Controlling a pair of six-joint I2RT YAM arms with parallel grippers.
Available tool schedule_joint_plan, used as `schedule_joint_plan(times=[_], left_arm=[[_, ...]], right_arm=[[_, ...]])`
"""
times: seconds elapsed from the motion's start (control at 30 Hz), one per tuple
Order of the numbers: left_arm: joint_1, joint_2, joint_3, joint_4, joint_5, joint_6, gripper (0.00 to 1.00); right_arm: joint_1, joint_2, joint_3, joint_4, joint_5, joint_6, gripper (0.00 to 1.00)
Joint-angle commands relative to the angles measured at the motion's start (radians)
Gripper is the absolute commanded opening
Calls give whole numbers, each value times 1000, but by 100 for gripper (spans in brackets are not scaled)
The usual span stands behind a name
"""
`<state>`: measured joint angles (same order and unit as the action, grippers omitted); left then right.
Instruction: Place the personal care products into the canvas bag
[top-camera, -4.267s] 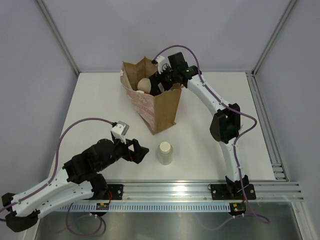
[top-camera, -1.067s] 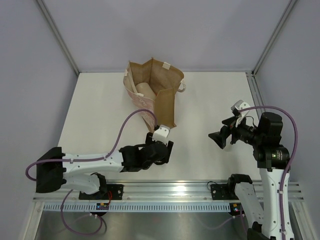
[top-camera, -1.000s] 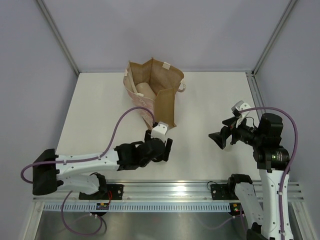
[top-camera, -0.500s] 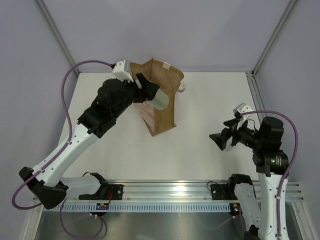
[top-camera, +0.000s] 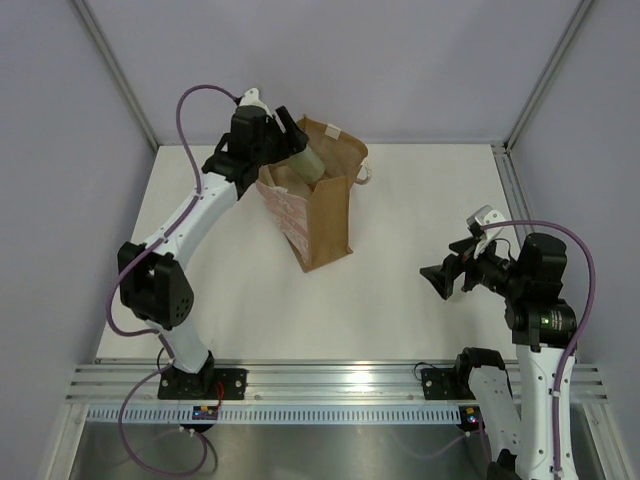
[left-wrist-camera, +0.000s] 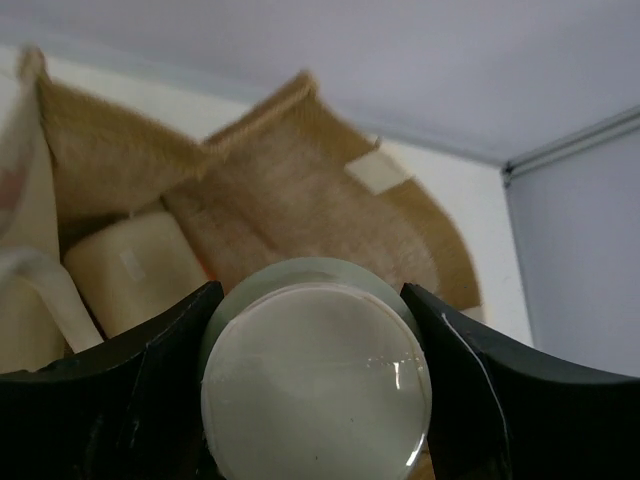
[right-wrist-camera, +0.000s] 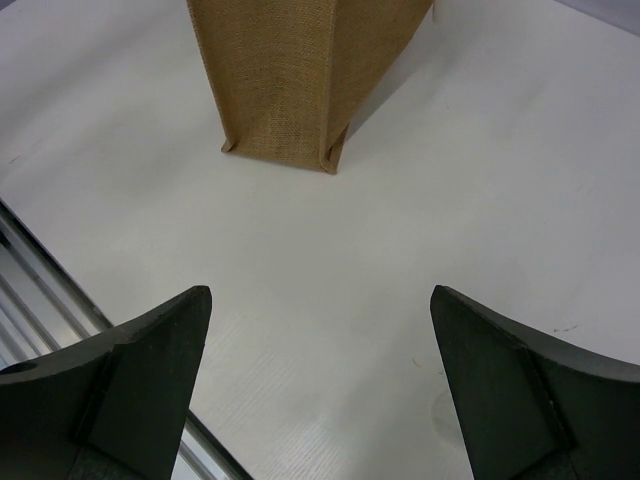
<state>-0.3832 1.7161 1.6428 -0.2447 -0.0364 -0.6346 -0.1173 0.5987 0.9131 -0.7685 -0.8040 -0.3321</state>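
The cream cylinder (top-camera: 307, 161) is tilted over the open mouth of the canvas bag (top-camera: 322, 215), with my left gripper (top-camera: 298, 152) shut on it. In the left wrist view the cylinder's round end (left-wrist-camera: 315, 385) fills the space between the black fingers (left-wrist-camera: 120, 400). Behind it is the bag's tan inside (left-wrist-camera: 290, 210). Another cream product (left-wrist-camera: 135, 270) lies in the bag. My right gripper (top-camera: 441, 279) hangs open over the table's right side, holding nothing. Its wrist view shows the bag's lower end (right-wrist-camera: 290, 80) ahead of the open gripper (right-wrist-camera: 320, 340).
The bag stands at the back middle of the white table (top-camera: 400, 220), and a white handle tab (top-camera: 364, 174) sticks out on its right. Grey walls enclose the back and sides. A metal rail (top-camera: 340, 378) runs along the near edge.
My left arm has swung from the table's front up to the back, carrying the cream cylinder over the bag's mouth. The right arm has moved from the bag to the table's right side.
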Motion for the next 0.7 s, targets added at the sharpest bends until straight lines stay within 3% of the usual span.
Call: schedule_joint_plan(times=[0.0, 0.07, 0.1, 0.2, 0.37, 0.53, 0.67], left_arm=[[-13, -43, 46, 79, 141, 3, 24], [-13, -41, 51, 26, 123, 28, 53], [-13, -42, 51, 15, 121, 39, 73], [-11, -64, 58, -18, 113, 82, 98], [-13, -130, 78, -47, 95, 174, 99], [-13, -268, 65, -73, 72, 298, 99], [-13, -439, -66, -62, 87, 374, 99]], right_arm=[[-7, 25, 52, 0, 83, -5, 99], [-5, 61, 75, -12, 118, 7, 99], [-5, 78, 104, -27, 159, 36, 100], [-5, 145, 188, -76, 315, 114, 100], [-5, 196, 288, -135, 512, 160, 100], [-7, 217, 325, -169, 837, 379, 100], [-7, 234, 351, -231, 878, 415, 99]])
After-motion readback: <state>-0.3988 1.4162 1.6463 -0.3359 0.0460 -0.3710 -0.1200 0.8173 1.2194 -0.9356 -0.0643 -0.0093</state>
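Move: The left hand already holds the green bottle above the bag. The middle of the canvas bag lies about 18 cm below this hand, roughly 4 cm nearer the base and 4 cm to its right; the beige bottle inside the bag is some 15 cm below the hand, about 1 cm ahead and 1 cm left. From the empty right hand, the bag's middle is about 22 cm ahead, 25 cm left and 14 cm below. Down about 5 cm and slightly back, the left hand lowers the green bottle into the bag's mouth, opens wide to let go, then climbs some 17 cm away from it, drawing back and tilting its fingers upward. Meanwhile the open right hand swings about 11 cm right, away from the bag, slightly forward, turning some 45 degrees clockwise. ##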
